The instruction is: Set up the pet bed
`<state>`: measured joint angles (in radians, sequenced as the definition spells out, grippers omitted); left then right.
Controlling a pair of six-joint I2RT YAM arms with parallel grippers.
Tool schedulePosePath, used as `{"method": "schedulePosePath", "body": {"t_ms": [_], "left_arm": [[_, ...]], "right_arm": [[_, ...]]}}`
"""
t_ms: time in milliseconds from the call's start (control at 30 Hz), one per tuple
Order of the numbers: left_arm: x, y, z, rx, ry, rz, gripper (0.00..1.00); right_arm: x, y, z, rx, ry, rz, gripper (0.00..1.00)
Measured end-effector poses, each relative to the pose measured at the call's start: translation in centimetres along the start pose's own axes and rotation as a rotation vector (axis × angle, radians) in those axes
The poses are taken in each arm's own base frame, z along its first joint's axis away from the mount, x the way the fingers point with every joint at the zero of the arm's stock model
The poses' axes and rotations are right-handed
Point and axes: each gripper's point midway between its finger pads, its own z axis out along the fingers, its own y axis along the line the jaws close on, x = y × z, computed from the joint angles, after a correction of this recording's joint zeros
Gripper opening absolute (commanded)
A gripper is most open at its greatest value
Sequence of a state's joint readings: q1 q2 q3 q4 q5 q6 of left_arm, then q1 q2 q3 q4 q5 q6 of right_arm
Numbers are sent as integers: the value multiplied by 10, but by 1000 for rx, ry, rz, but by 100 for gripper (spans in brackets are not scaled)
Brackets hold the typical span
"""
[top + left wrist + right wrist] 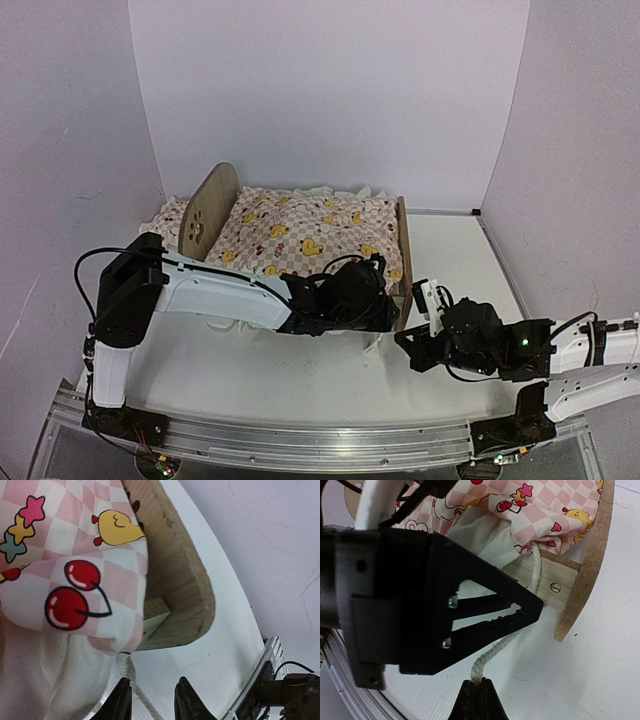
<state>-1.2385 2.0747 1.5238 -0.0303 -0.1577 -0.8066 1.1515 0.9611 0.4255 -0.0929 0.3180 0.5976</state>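
Observation:
The pet bed (213,208) stands at the back left, its plywood headboard on the left and footboard (592,555) on the right. A pink checkered duck-print cover (310,235) lies over it. From the cover's near right corner (115,630) hangs a white rope (492,657). My left gripper (152,700) hovers at that corner, open, with the rope (131,680) running between its jaws against one finger (120,702). My right gripper (479,692) sits just in front of the bed's corner and is shut on the rope's free end. The bed's fabric base is hidden under the cover.
An aluminium rail (300,440) runs along the near table edge below both arm bases. White walls close in the table (460,260) at the back and sides. The two grippers work very close together at the bed's near right corner (560,625).

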Motion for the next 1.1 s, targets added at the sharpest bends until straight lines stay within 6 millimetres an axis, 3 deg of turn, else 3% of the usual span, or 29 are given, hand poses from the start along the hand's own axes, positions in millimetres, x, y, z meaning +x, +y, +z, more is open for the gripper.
{"method": "schedulePosePath", "body": {"t_ms": [200,467,667,800,1100], "left_arm": [[-5,11,18,-78,-24,0,26],[-11,22,26,-185,-58,2,26],[-22,29,28,-257,-102,8,17],[-27,36,30,-303,-134,20,0],[-24,43,28,-273,-161,72,0]], "right_arm": [[0,0,0,0,0,-1,0],[0,0,0,-1,0,-1,0],[0,1,0,-3,-1,1,0],[-1,3,1,-11,-2,3,0],[-3,3,1,-16,-15,57,0]]}}
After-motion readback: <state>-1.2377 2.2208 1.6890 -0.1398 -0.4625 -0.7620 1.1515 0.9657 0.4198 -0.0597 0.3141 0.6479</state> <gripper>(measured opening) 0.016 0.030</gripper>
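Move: About 5 cm ahead of the left hand and some 2 cm lower lies the cord to be gripped, near the cushion's tied corner. That cushion corner is roughly 8 cm ahead and 3 cm below; the near end of the bed's right end board is about 5 cm ahead, 4 cm to the right and 7 cm lower. From the right hand, still pinching the cord's end, the same stretch of cord lies some 10 cm ahead, 1 cm left, at about equal height. Pushing forward about 5 cm and dipping some 2 cm, the left hand goes in towards the cushion's corner and the bed's near beam, rolling its left side up and turning roughly 15 degrees counter-clockwise. Near the end of this reach its partly open fingers shut on the cord there, while the right hand stays almost still and keeps its pinch on the cord's end. ##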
